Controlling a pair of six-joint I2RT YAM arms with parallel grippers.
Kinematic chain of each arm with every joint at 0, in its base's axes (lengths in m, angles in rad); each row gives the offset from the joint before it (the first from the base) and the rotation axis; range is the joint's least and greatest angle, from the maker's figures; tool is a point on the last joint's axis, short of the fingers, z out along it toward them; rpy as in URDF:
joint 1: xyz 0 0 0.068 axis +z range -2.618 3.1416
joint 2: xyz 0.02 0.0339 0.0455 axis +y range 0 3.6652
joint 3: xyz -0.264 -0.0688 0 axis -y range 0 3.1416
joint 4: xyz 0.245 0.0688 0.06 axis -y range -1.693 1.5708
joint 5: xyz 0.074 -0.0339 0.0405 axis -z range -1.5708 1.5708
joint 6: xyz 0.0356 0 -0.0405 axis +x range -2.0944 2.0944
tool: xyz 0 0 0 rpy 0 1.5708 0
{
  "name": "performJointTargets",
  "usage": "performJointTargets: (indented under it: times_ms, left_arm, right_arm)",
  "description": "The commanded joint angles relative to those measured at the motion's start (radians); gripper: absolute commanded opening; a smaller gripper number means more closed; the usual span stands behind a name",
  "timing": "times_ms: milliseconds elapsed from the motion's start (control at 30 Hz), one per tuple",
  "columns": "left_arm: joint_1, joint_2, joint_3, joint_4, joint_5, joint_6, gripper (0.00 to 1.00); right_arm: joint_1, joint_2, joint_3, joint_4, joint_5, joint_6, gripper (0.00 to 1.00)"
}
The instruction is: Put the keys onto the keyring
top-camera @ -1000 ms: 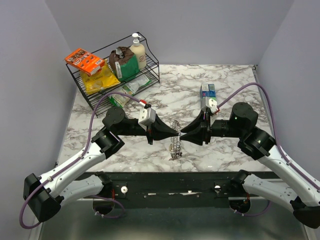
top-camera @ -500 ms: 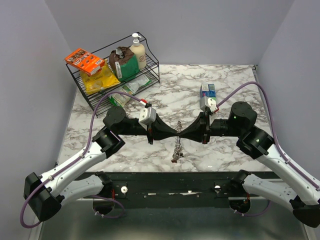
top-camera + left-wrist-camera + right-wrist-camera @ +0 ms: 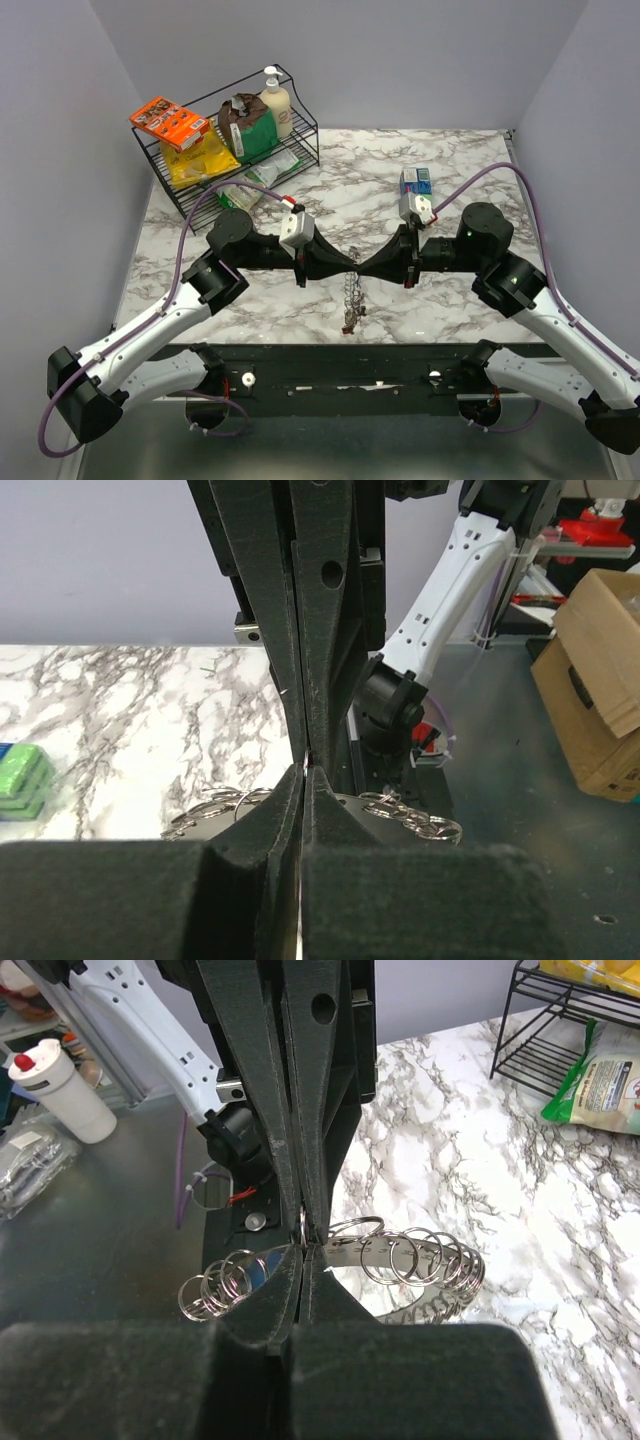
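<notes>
My left gripper (image 3: 348, 263) and right gripper (image 3: 366, 268) meet tip to tip above the near middle of the marble table. The keyring (image 3: 350, 297), a silvery chain-like loop strung with small split rings, hangs down from where the tips meet. In the right wrist view my right gripper (image 3: 303, 1245) is shut on the keyring (image 3: 420, 1260), which curves off to the right. In the left wrist view my left gripper (image 3: 305, 770) is pressed together, with the keyring (image 3: 415, 815) showing on both sides of the jaws. The keys are not in view.
A black wire rack (image 3: 300, 125) at the back left holds an orange box, a yellow packet, a green bag and a soap bottle. A green and white packet (image 3: 250, 190) lies in front of it. A small blue and green carton (image 3: 415, 183) stands behind the right gripper.
The right gripper has closed and moved left until its tips meet the left gripper's on the keyring. The keyring now hangs straighter below the tips.
</notes>
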Motion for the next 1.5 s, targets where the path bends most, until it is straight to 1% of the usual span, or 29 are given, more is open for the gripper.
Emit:
performJointTargets:
  times_ms: [0, 33, 67, 133, 167, 367, 433, 467, 500, 567, 600, 667, 700, 767, 800, 900, 1100, 1367, 1467]
  left_arm:
    - [-0.006, -0.023, 0.066, -0.062, -0.065, 0.071, 0.15]
    - [-0.006, -0.023, 0.074, -0.075, -0.066, 0.089, 0.19]
    - [-0.006, -0.021, 0.078, -0.087, -0.068, 0.100, 0.28]
    - [-0.006, -0.021, 0.095, -0.122, -0.066, 0.114, 0.35]
    - [-0.006, -0.020, 0.101, -0.131, -0.066, 0.129, 0.41]
    - [-0.006, -0.013, 0.143, -0.197, -0.063, 0.172, 0.45]
    - [-0.006, -0.004, 0.169, -0.242, -0.057, 0.189, 0.45]
    - [-0.006, 0.008, 0.184, -0.257, -0.055, 0.219, 0.47]
    - [-0.006, 0.017, 0.199, -0.335, -0.055, 0.252, 0.47]
    - [-0.006, 0.046, 0.261, -0.418, -0.045, 0.298, 0.47]
    - [-0.006, 0.059, 0.284, -0.505, -0.042, 0.319, 0.48]
    - [-0.006, 0.095, 0.351, -0.594, -0.032, 0.385, 0.48]
    - [-0.006, 0.108, 0.373, -0.675, -0.031, 0.410, 0.48]
    - [-0.007, 0.141, 0.434, -0.754, -0.032, 0.463, 0.49]
    - [-0.006, 0.152, 0.452, -0.823, -0.034, 0.480, 0.49]
    - [-0.007, 0.181, 0.508, -0.912, -0.039, 0.526, 0.48]
    - [-0.009, 0.215, 0.543, -0.966, -0.029, 0.548, 0.48]
    - [-0.030, 0.253, 0.549, -0.978, -0.031, 0.553, 0.47]
    - [-0.040, 0.267, 0.549, -0.977, -0.040, 0.551, 0.44]
  right_arm:
    - [0.002, 0.007, 0.018, 0.011, -0.036, 0.004, 0.00]
    - [0.002, 0.009, 0.021, 0.008, -0.036, 0.002, 0.00]
    - [0.002, 0.009, 0.022, 0.006, -0.037, 0.001, 0.01]
    - [0.002, 0.013, 0.031, -0.004, -0.039, -0.004, 0.00]
    - [0.002, 0.016, 0.033, -0.007, -0.039, -0.006, 0.00]
    - [0.002, 0.030, 0.056, -0.038, -0.036, -0.025, 0.00]
    - [0.002, 0.042, 0.077, -0.064, -0.033, -0.044, 0.00]
    - [0.002, 0.048, 0.085, -0.078, -0.030, -0.050, 0.00]
    - [0.002, 0.056, 0.093, -0.105, -0.023, -0.059, 0.00]
    - [0.001, 0.067, 0.120, -0.138, -0.014, -0.097, 0.00]
    - [0.002, 0.070, 0.132, -0.173, -0.004, -0.108, 0.00]
    - [0.002, 0.087, 0.162, -0.210, 0.001, -0.142, 0.00]
    - [0.002, 0.093, 0.172, -0.248, 0.007, -0.153, 0.00]
    - [0.002, 0.111, 0.189, -0.282, 0.010, -0.182, 0.01]
    - [0.002, 0.116, 0.200, -0.306, 0.013, -0.186, 0.00]
    - [0.001, 0.128, 0.208, -0.339, 0.021, -0.200, 0.00]
    - [0.002, 0.154, 0.228, -0.386, 0.013, -0.219, 0.00]
    - [0.002, 0.168, 0.223, -0.383, 0.013, -0.219, 0.00]
    - [0.002, 0.168, 0.220, -0.379, 0.013, -0.216, 0.01]
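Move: The keyring hangs right under my two meeting fingertips, its middle some 5 cm below my left hand and about 1 cm back. It lies just the same from my right hand, which pinches its upper rim loop. The blue key hangs on it roughly 2 cm back and 6 cm below my left hand; the dark red key is some 2 cm back and 11 cm down. I open my left fingers to about half, letting go of the loop at the keyring's upper rim, and lift about 3 cm, easing slightly forward. Then I sink some 5 cm, tipping those fingers about 25 degrees downward until they sit just above the rim, one on each side of my right fingertips. My right hand keeps its pinch, dips about 4 cm in all and tips its fingers down some 15 degrees. ##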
